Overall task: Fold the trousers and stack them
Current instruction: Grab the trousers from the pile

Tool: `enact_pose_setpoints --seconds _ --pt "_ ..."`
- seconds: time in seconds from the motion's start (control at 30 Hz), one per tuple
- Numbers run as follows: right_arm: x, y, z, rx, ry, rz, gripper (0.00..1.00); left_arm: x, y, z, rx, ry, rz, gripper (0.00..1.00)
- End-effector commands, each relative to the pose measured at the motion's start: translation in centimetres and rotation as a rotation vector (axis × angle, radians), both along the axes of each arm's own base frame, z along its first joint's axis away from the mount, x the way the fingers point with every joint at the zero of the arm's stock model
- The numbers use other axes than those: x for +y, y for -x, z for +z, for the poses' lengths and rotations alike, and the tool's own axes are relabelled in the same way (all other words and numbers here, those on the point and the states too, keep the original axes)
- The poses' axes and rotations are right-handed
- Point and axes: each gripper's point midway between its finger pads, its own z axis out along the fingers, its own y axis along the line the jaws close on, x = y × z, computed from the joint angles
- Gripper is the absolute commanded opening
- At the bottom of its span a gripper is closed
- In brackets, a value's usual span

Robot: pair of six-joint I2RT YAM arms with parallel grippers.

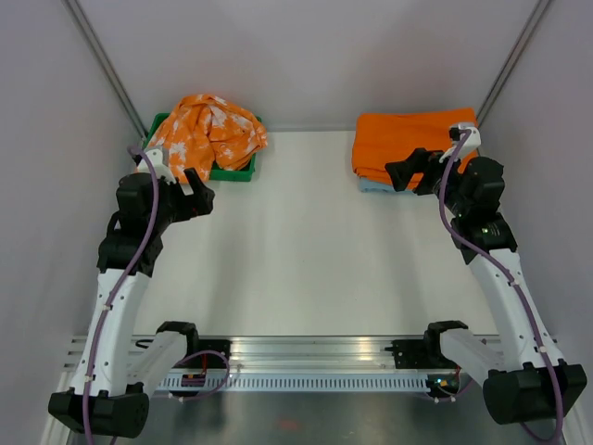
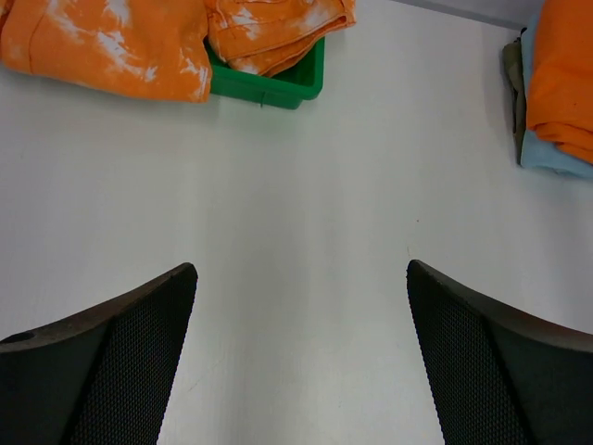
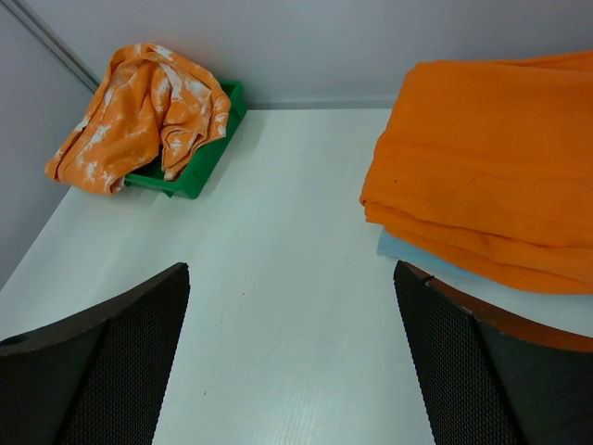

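The trousers (image 1: 208, 130), orange with white splashes, lie bunched up in and over a green tray (image 1: 236, 173) at the back left. In the left wrist view the trousers (image 2: 111, 46) spill over the tray (image 2: 278, 83); the right wrist view shows the trousers (image 3: 139, 111) heaped in the tray (image 3: 190, 176). My left gripper (image 1: 193, 188) hovers just in front of the tray, open and empty, its jaws wide over bare table (image 2: 301, 269). Beside the folded stack at the back right, my right gripper (image 1: 405, 172) is open and empty too (image 3: 290, 269).
A folded plain orange cloth (image 1: 408, 139) (image 3: 491, 176) rests on a light blue folded cloth (image 1: 372, 185) (image 3: 417, 252) at the back right. Grey walls close the back and both sides. A metal rail (image 1: 315, 357) carries the arm bases at the near edge.
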Motion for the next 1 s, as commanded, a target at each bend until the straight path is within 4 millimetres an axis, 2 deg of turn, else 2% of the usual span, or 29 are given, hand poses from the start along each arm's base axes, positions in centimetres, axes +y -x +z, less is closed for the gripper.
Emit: enact_pose_setpoints --seconds 0.0,0.13,0.2,0.27,0.3,0.33,0.37,0.4,0.43,0.47,0.5,0.53,0.57,0.6,0.63,0.67,0.73,0.77,0.87,0.9,0.97 --pt "0.5 -0.1 1.2 -0.038 -0.006 0.03 0.98 -0.4 -0.4 0.8 -0.038 0.015 -0.015 1.0" --pt "0.4 -0.3 0.5 -0.023 0.007 0.028 0.98 0.3 -1.3 -0.2 -0.065 0.037 0.049 1.0" --pt "0.4 -0.5 -0.1 -0.002 0.01 0.027 0.98 0.5 -2.5 -1.0 -0.059 0.059 0.085 1.0" --pt "0.7 -0.9 -0.6 0.019 0.002 0.04 0.98 2.6 -4.5 -1.5 -0.041 0.031 0.214 1.0" --pt "0.9 -1.0 -0.4 0.018 -0.011 0.05 0.98 3.0 -5.8 0.5 -0.058 0.041 0.252 1.0" --pt "1.4 -1.1 -0.4 0.019 -0.023 0.073 0.98 3.3 -7.8 -2.5 0.074 0.014 0.273 1.0" --pt "1.6 -1.3 -0.8 0.029 -0.032 0.081 0.98 4.0 -9.0 -2.7 0.11 0.006 0.303 1.0" --pt "1.8 -1.5 -0.7 0.028 -0.05 0.087 0.98 4.3 -11.0 0.0 0.072 0.013 0.312 1.0" --pt "1.9 -1.6 -0.8 0.035 -0.056 0.093 0.98 4.6 -13.2 -2.2 0.138 -0.007 0.322 1.0" --pt "1.9 -1.7 -1.0 0.04 -0.059 0.093 0.98 5.2 -14.6 -2.3 0.137 -0.02 0.328 1.0" --pt "1.9 -1.7 -1.4 0.051 -0.059 0.088 0.98 5.5 -16.3 -0.4 0.091 -0.012 0.337 1.0" --pt "1.8 -1.8 -1.6 0.053 -0.054 0.084 0.98 6.0 -17.5 -0.5 0.093 -0.004 0.352 1.0" --pt "1.6 -1.8 -2.1 0.062 -0.048 0.073 0.98 7.4 -19.4 -3.1 0.144 0.01 0.386 1.0" --pt "1.5 -1.8 -2.4 0.07 -0.046 0.067 0.98 8.0 -20.9 -1.9 0.115 0.023 0.401 1.0" --pt "1.4 -1.7 -2.5 0.073 -0.041 0.062 0.98 8.5 -22.0 -2.5 0.125 0.03 0.414 1.0" --pt "1.3 -1.7 -2.7 0.076 -0.036 0.055 0.98 9.3 -23.9 -4.0 0.15 0.033 0.435 1.0" --pt "1.1 -1.6 -2.8 0.079 -0.028 0.048 0.98 9.7 -25.8 -5.4 0.164 0.023 0.441 1.0" --pt "1.0 -1.6 -3.0 0.084 -0.023 0.041 0.98 9.9 -27.4 -7.0 0.174 0.011 0.435 1.0" --pt "0.8 -1.5 -2.9 0.083 -0.013 0.035 0.98 10.1 -29.1 -9.3 0.195 -0.014 0.424 1.0" --pt "0.8 -1.5 -3.1 0.091 -0.011 0.032 0.98 10.3 -29.5 -11.8 0.235 -0.03 0.422 1.0" --pt "0.7 -1.4 -3.2 0.098 -0.003 0.032 0.98 10.4 -29.8 -13.7 0.266 -0.06 0.404 1.0"
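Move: The patterned orange trousers lie heaped in the green crate, about 30 cm ahead of the left hand, 7 cm to its left and 20 cm below. The crate's middle is right under them, some 23 cm below that hand. From the right hand the trousers are roughly 25 cm ahead, 54 cm left and 24 cm down. Open left hand sweeps some 30 cm forward and left, then down over the trousers; right hand sinks slightly. ##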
